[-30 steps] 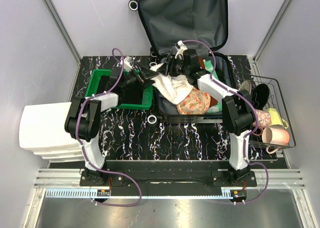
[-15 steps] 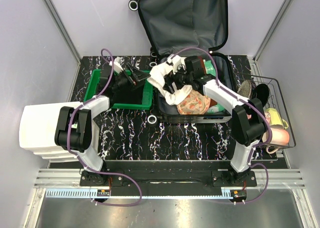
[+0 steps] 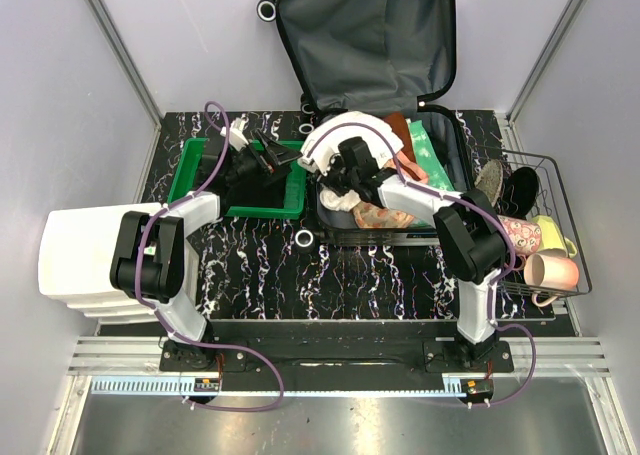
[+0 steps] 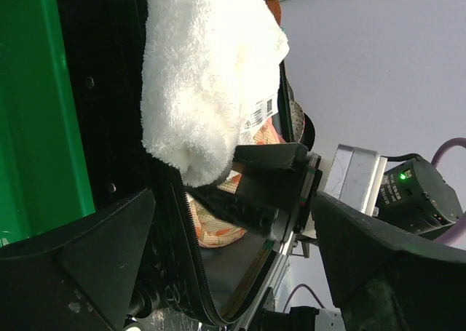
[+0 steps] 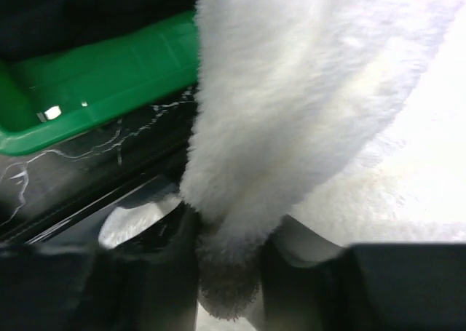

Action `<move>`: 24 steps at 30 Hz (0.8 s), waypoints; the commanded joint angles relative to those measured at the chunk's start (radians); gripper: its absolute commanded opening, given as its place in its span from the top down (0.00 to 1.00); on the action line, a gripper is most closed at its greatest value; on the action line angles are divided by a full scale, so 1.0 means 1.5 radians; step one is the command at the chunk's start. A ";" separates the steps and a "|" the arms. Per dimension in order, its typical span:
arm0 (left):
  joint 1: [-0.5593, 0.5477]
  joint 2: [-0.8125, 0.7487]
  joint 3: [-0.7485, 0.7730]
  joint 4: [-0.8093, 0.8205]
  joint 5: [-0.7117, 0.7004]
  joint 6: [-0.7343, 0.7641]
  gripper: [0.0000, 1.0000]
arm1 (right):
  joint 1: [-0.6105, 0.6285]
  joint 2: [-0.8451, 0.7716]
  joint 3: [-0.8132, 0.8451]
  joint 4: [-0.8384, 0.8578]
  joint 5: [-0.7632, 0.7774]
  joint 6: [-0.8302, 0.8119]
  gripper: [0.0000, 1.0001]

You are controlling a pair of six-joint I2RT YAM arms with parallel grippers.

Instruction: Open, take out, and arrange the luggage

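Note:
The luggage (image 3: pixel 365 35) lies open, its grey-lined lid leaning on the back wall and its lower half holding clothes. My right gripper (image 3: pixel 338 171) (image 5: pixel 229 273) is shut on a fluffy white towel (image 3: pixel 330 133) (image 5: pixel 306 91) at the case's left edge, beside the green bin (image 3: pixel 195 170) (image 5: pixel 102 76). My left gripper (image 3: pixel 280 155) (image 4: pixel 233 273) stands open over the bin's right end, facing the towel (image 4: pixel 204 76) and apart from it. In the left wrist view the towel hangs over the case's zipper rim, with the right gripper's black body (image 4: pixel 269 185) under it.
A floral cloth (image 3: pixel 385 213) (image 4: pixel 218 229), a green item (image 3: pixel 425 140) and a brown one (image 3: pixel 400 125) lie in the case. A wire basket (image 3: pixel 560 175) with cups and plates stands right. A white drawer unit (image 3: pixel 90 265) sits left. A case wheel (image 3: pixel 304 238) pokes forward.
My right gripper has moved down at the case's left edge and closed on the towel, which is now bunched higher. The left gripper drew back over the bin.

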 commanded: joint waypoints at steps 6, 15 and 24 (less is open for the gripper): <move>0.000 -0.010 0.008 0.016 -0.009 0.009 0.05 | -0.027 -0.024 0.044 0.083 -0.041 0.075 1.00; -0.021 0.014 0.043 0.013 -0.025 0.013 0.06 | -0.044 -0.059 0.042 0.107 -0.145 0.157 1.00; -0.067 0.089 0.116 0.013 -0.067 -0.019 0.04 | -0.045 -0.055 0.044 0.079 -0.156 0.135 0.94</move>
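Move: The white towel in the suitcase has its near edge between the half-closed right fingers; its middle lies about 7 cm ahead of that hand and 4 cm to its right. The orange patterned pouch is some 8 cm back and 11 cm right of it, about 5 cm lower. For the left hand, the towel's middle is about 14 cm right, 2 cm ahead and 6 cm below; the green tray sits 9 cm left, 4 cm back, 15 cm below. Right fingers pinch the towel and lift about 3 cm; open left hand goes 4 cm right towards it. ##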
